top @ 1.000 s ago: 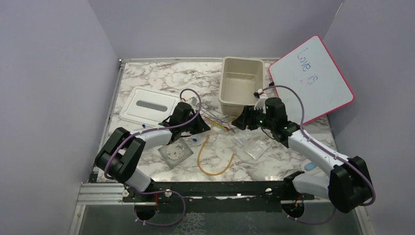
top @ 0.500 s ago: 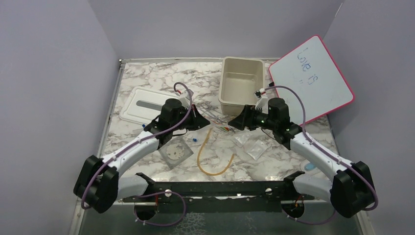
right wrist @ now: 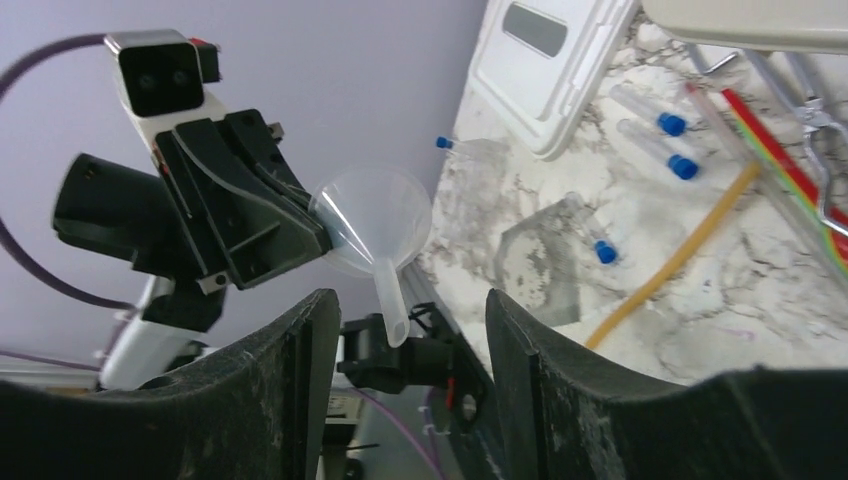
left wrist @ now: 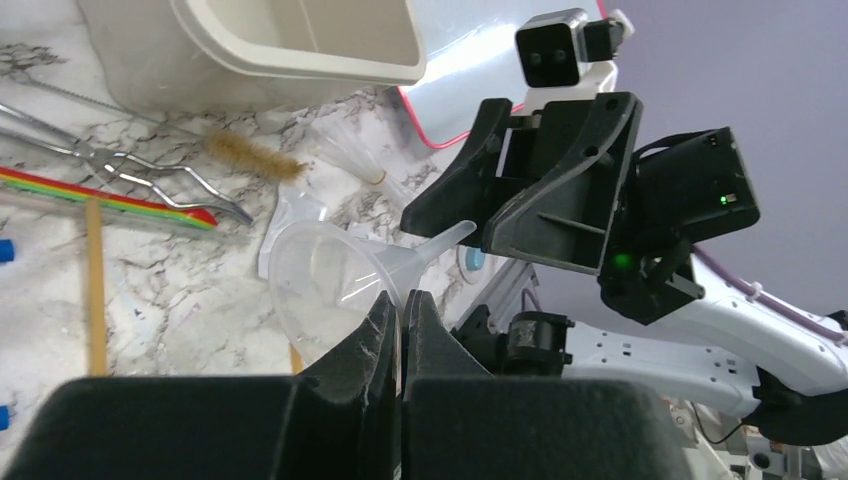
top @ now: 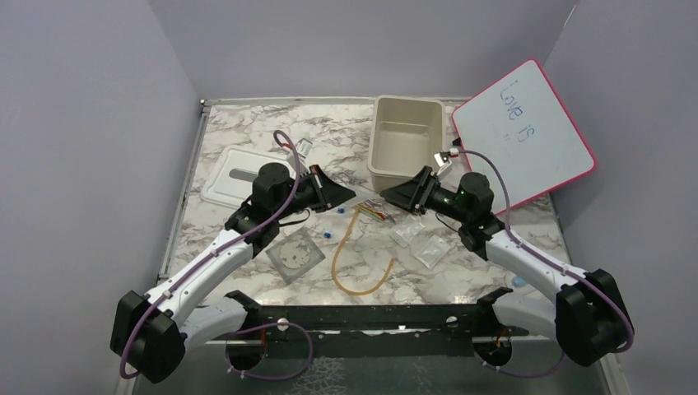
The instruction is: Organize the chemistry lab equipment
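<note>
My left gripper (left wrist: 401, 300) is shut on the rim of a clear plastic funnel (left wrist: 330, 280) and holds it above the table. The funnel (right wrist: 372, 215) has its stem pointing at my right gripper (right wrist: 408, 300). That gripper is open, and the stem tip lies in the gap between its fingers, touching neither. In the top view the left gripper (top: 342, 196) and the right gripper (top: 393, 197) face each other in front of the tub. An amber rubber tube (top: 362, 271), a bagged round dish (top: 292, 257), clear packets (top: 428, 247), coloured sticks (top: 372, 212) and blue-capped tubes (right wrist: 660, 122) lie on the marble.
The beige tub (top: 374, 132) stands at the back centre, with its white lid (top: 247, 177) flat to its left. The pink-framed whiteboard (top: 527, 132) leans at the back right. Metal tongs (left wrist: 120, 160) and a small brush (left wrist: 250, 155) lie in front of the tub.
My left arm has stretched out and risen from the table with the funnel. My right gripper has turned to face it, so the stem now sits between its fingers.
</note>
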`<state>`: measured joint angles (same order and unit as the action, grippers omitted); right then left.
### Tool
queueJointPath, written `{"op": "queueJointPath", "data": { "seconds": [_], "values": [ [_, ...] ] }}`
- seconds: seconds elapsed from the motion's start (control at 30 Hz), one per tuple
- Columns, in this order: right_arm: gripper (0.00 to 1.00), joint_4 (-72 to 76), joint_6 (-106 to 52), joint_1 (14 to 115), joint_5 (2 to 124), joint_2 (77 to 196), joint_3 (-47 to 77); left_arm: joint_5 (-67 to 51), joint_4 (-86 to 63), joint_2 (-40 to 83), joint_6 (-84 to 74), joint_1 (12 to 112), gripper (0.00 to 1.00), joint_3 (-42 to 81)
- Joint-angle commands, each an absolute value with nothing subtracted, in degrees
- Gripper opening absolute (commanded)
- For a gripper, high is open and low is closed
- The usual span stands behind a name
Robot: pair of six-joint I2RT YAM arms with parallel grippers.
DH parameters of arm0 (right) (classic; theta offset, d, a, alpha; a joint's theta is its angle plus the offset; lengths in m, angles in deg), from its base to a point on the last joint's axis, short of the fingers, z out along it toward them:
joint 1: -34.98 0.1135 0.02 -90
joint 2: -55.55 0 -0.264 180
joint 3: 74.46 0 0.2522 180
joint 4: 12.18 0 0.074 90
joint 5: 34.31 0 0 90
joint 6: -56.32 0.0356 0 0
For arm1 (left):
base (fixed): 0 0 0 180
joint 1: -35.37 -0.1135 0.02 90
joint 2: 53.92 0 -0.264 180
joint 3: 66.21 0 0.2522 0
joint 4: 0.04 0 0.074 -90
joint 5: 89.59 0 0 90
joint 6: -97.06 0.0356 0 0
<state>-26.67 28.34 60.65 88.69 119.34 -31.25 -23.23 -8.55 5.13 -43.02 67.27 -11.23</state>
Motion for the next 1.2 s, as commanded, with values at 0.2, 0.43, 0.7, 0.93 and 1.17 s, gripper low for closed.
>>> {"op": "queueJointPath", "data": {
  "seconds": [0.2,0.43,0.7,0.93,1.17],
  "values": [
    [0.38,-32.42,33.71,61.35,91.85,122.42,-24.94,-25.72,-3.39,5.95,-47.17,67.37,0.00,-7.06],
    [0.01,-27.40,29.38,61.39,91.94,123.36,-21.55,-24.48,-5.02,7.29,-44.88,67.37,0.01,-5.44],
    [0.01,-8.62,14.88,61.26,81.46,126.70,-7.47,-13.69,-18.20,9.50,-33.67,65.92,0.77,3.47],
    [0.01,7.45,-3.61,59.85,60.84,136.59,10.67,-1.97,-27.37,10.17,-21.68,63.04,0.84,10.99],
    [0.01,16.85,-16.97,58.71,46.15,149.30,23.99,3.65,-29.19,9.66,-13.79,62.86,0.85,7.79]
  ]
}}
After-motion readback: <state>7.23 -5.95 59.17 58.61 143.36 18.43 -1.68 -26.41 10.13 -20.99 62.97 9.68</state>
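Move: About 4 cm to the right hand's left and 1 cm ahead, at its own height, is the middle of the funnel, its spout towards that hand's open fingers; from the left hand, shut on the cone's edge, it is about 5 cm to the right and 1 cm ahead. The bin lies some 23 cm ahead of the right hand, 8 cm right and 14 cm lower; the coloured straws are roughly 6 cm ahead, 3 cm left and 19 cm below. Closing on the spout while both hands ease a few centimetres upward, the right fingers take the funnel; the left then opens wide, letting go of the cone and backing off about 8 cm forward and 7 cm left. The right carries the funnel some 17 cm forward to the bin, climbing, drifting right and turning about 25 degrees clockwise, then just starts to sink. ##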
